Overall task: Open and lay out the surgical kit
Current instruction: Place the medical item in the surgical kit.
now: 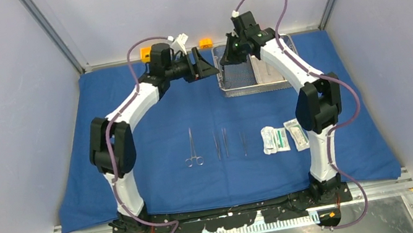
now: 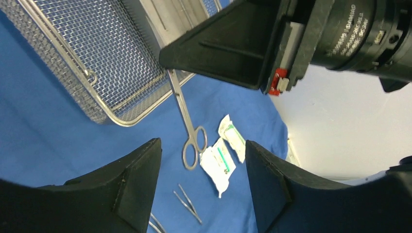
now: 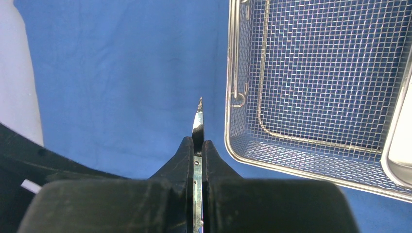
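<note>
The blue cloth wrap (image 1: 148, 119) lies spread over the table. At its back stands the steel mesh tray (image 1: 253, 88), with the smaller steel pan (image 1: 269, 66) in its right half. My right gripper (image 3: 197, 143) hovers at the tray's left rim (image 3: 228, 97), shut on thin steel scissors (image 2: 187, 119); the blade tip (image 3: 198, 109) sticks out past the fingers. My left gripper (image 2: 201, 145) stands open and empty just left of it, above the cloth. Ring-handled scissors (image 1: 192, 150), forceps (image 1: 221, 144) and two white-green packets (image 1: 274, 139) lie in a row near the front.
Two small orange-yellow blocks (image 1: 146, 54) (image 1: 205, 43) sit behind the cloth's back edge. Grey walls close in the left, right and back. The two grippers (image 1: 206, 65) (image 1: 227, 57) are close together at the tray's left rim.
</note>
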Action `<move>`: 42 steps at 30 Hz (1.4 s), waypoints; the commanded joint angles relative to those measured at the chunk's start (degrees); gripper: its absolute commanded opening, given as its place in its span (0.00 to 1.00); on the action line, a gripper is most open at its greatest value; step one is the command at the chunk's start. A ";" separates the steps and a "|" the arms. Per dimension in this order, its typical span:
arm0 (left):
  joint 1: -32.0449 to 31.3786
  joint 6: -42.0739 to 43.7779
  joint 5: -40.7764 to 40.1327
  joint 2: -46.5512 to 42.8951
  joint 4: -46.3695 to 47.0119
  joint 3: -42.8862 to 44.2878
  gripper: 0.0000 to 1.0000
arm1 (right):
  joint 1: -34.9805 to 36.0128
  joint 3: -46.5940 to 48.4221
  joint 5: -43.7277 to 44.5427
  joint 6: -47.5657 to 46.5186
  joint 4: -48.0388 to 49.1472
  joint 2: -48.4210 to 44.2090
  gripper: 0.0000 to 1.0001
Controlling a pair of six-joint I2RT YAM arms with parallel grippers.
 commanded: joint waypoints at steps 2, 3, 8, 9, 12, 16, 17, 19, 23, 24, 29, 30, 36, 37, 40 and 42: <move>0.06 -6.52 2.75 4.33 9.29 2.62 0.63 | 0.43 -0.59 -1.74 1.69 2.97 -4.49 0.01; 0.05 -6.56 2.73 5.12 8.74 3.52 0.62 | 0.44 -0.72 -1.97 1.82 3.09 -4.54 0.00; 0.02 -9.16 4.05 8.45 11.67 5.14 0.55 | 0.41 -0.63 -2.40 1.92 3.19 -4.38 0.01; -0.02 -9.63 4.45 9.10 12.40 5.34 0.55 | 0.48 -0.60 -2.53 1.96 3.27 -4.28 0.01; -0.28 -10.73 5.87 10.70 13.37 6.15 0.54 | 0.44 -0.47 -2.91 2.13 3.37 -4.00 0.01; -0.67 -12.36 6.35 11.67 15.74 5.80 0.53 | 0.46 -0.55 -2.83 1.97 3.37 -3.72 0.01; -0.79 -12.41 6.43 11.84 15.75 6.00 0.53 | 0.44 -0.56 -2.83 1.93 3.37 -3.74 0.00; -1.02 -12.98 6.59 12.39 16.21 6.59 0.52 | 0.42 -0.51 -2.89 1.94 3.37 -3.66 0.00; -1.42 -14.17 7.01 13.90 16.87 8.07 0.46 | 0.43 -0.79 -2.95 1.90 3.55 -3.84 0.01; -1.43 -14.40 6.98 14.18 16.98 8.18 0.45 | 0.43 -0.88 -2.92 1.78 3.55 -3.96 0.00; -1.50 -15.01 7.18 15.35 17.31 8.52 0.36 | 0.44 -0.97 -2.99 1.66 3.57 -4.01 0.00; -1.52 -15.14 7.22 15.49 17.37 8.51 0.35 | 0.48 -0.99 -3.12 1.70 3.57 -3.93 0.00; -1.51 -15.35 7.23 15.89 17.86 8.75 0.27 | 0.41 -1.57 -3.27 1.59 3.81 -3.79 0.00; -1.52 -15.35 7.30 16.00 17.70 8.88 0.25 | 0.44 -1.67 -3.34 1.61 3.94 -3.77 0.01; -1.52 -15.35 7.32 16.21 17.26 8.94 0.20 | 0.42 -1.61 -3.51 1.62 3.91 -3.70 0.01; -1.52 -15.48 7.32 16.14 17.25 8.73 0.15 | 0.48 -1.60 -3.58 1.49 3.94 -3.79 0.01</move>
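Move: The scissors, held upright-slanting in the right fingers, have their middle about 6 cm to the left hand's right, 2 cm ahead and 5 cm below it; from the right hand that middle is some 3 cm back, 1 cm right and 3 cm down. The basket's middle lies roughly 20 cm right of the left hand, 10 cm ahead and 18 cm below. The nearest laid-out tweezers are some 19 cm back, 1 cm right and 22 cm down from the left hand. Right and down, about 5 cm each, and some 3 cm forward, the left hand comes in beneath the right fingertips to the scissors' shank, dipping first and then edging across. It rolls about 15 degrees while its fingers close from two-thirds open to nearly shut around the shank. The right hand stays put, still pinching the scissors farther towards the tip. ##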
